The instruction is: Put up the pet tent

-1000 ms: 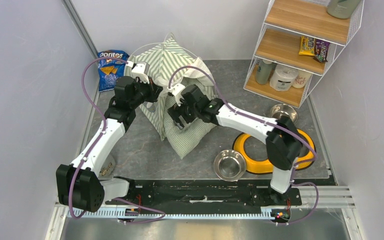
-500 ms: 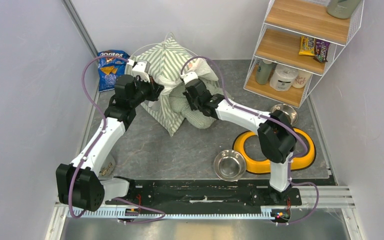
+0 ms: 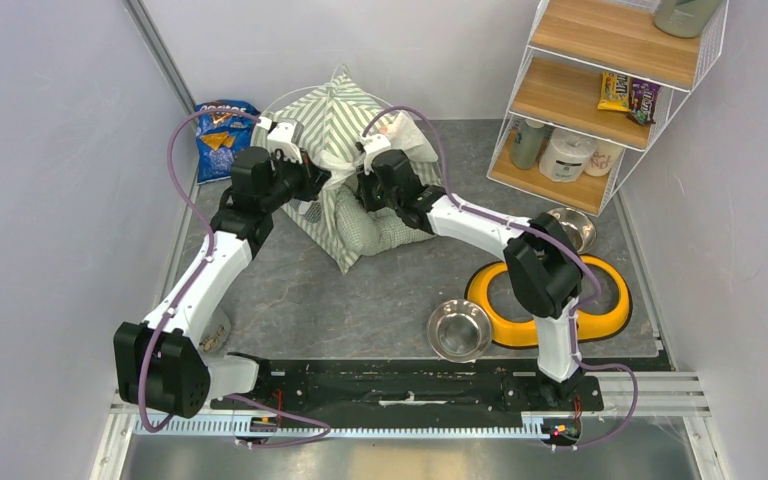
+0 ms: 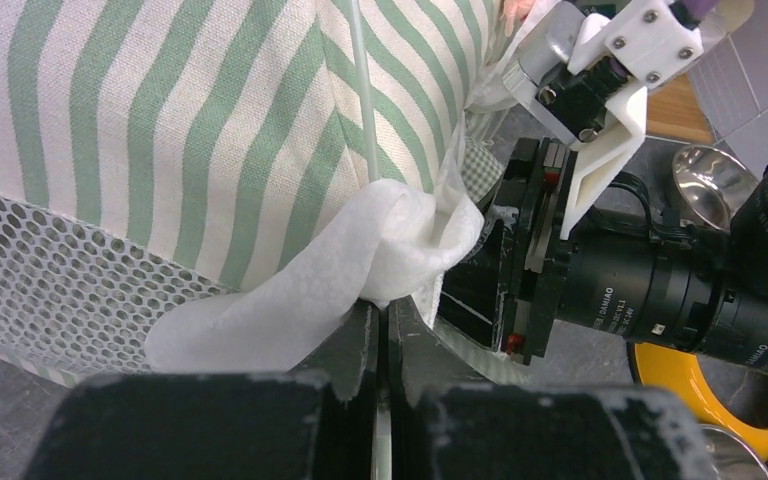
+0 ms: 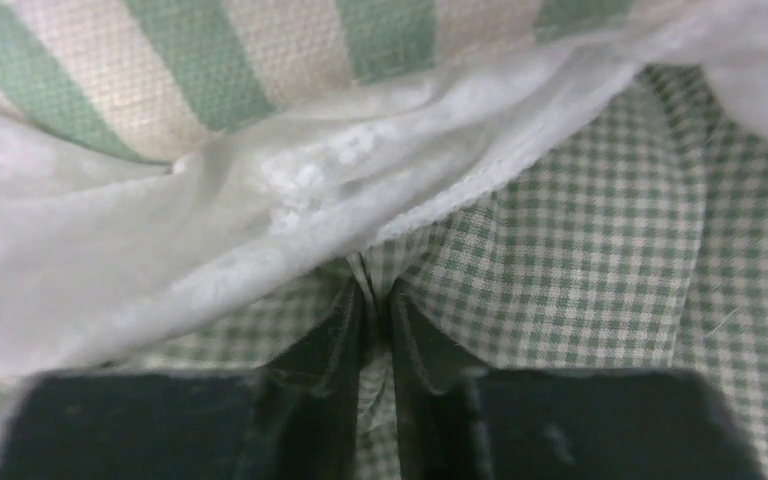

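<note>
The pet tent (image 3: 330,115), green-and-white striped with white mesh, stands at the back centre. My left gripper (image 3: 314,185) is shut on a white fabric flap (image 4: 380,250) at the edge of the tent's opening, and a thin pole (image 4: 364,100) runs down to the flap. The striped wall (image 4: 160,110) and mesh panel (image 4: 50,290) fill the left side of the left wrist view. My right gripper (image 3: 364,195) is shut on a fold of the pale green checked cushion (image 3: 388,228) at the tent's mouth. In the right wrist view the cushion (image 5: 580,250) lies under the tent's white edge (image 5: 160,240).
A Doritos bag (image 3: 222,135) leans at the back left. A steel bowl (image 3: 459,328) and a yellow double-bowl holder (image 3: 600,318) lie at the front right, with another steel bowl (image 3: 566,224) behind them. A wire shelf (image 3: 600,90) stands at the back right.
My right gripper, open over the cushion a second ago, has shut on it and drawn it back a little at the tent's opening. The left arm has held still.
</note>
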Robot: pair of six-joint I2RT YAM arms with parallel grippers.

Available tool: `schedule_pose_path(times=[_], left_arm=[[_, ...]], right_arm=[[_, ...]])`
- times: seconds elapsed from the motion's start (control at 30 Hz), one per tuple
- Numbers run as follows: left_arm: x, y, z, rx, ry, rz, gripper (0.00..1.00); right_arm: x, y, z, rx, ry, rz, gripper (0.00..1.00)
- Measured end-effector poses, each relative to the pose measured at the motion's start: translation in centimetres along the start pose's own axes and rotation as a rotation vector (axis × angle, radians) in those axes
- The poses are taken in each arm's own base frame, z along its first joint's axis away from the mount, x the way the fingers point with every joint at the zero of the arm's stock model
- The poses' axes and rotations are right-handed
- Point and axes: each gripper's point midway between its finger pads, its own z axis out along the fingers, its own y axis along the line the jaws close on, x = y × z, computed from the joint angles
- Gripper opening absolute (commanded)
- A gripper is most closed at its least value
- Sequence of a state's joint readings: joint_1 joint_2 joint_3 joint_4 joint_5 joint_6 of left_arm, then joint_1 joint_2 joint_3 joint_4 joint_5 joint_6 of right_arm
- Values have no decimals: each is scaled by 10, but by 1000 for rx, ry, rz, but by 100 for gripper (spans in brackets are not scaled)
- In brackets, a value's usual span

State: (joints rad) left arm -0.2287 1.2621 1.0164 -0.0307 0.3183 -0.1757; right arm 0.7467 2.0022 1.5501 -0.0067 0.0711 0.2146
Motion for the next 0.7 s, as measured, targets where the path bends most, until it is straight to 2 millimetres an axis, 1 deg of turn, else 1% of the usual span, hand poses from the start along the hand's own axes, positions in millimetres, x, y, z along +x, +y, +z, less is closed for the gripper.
schedule_pose_path(times=[0.07,0.1,0.17,0.2,0.27,0.3,0.37,0.4,0.47,0.53,0.6,0.7], left_arm=[[1,0,0,0,2,-1,2],[1,0,0,-1,4,-1,2],[3,0,0,-1,10,-3,2],[3,0,0,-2,12,-4,2],[3,0,0,-2,13,-4,2],[4,0,0,-2,14,-4,2],[3,0,0,-2,13,-4,2],[4,0,0,-2,13,-4,2],[4,0,0,-1,14,-4,2],[4,0,0,0,14,-4,2],[4,0,0,0,14,-4,2],[3,0,0,1,14,-4,2]], right_arm=[[0,0,0,-3,-6,14,46],[0,-1,0,1,-11,17,50],[2,-6,-6,22,-10,30,64],[3,-10,-11,36,-9,34,68],[0,-18,-28,71,-11,46,79],[-5,-21,-39,86,-18,52,84],[-20,-29,-58,116,-41,62,92],[-32,-34,-69,136,-62,69,96],[-50,-48,-89,184,-99,81,97],[-60,-65,-103,239,-120,87,97],[-59,-83,-107,289,-111,92,97],[-41,-103,-103,331,-44,86,97]])
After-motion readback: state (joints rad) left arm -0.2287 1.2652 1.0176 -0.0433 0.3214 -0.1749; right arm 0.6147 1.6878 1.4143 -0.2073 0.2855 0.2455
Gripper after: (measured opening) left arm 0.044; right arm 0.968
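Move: The right fingers still pinch a fold of the gingham cushion in the pet tent's mouth; its middle lies some 7 cm to their right, 2 cm back and 6 cm lower. The tent's middle is about 11 cm ahead and 6 cm left of this hand, the loose white flap roughly 14 cm ahead and 10 cm right, the near steel bowl around 30 cm back and 23 cm right. From the left hand, shut on the tent's gathered white curtain, the cushion's middle is some 14 cm right, 5 cm back and 15 cm below. The right hand opens wide and lets go of the cushion fold, then backs out to its right by about 13 cm, lifting some 8 cm over the cushion before dipping a couple of centimetres towards its right-hand part, while the wrist swings about 20 degrees clockwise. The left hand stays where it is with its fingers shut, still keeping hold of the gathered white curtain at the tent's mouth. ##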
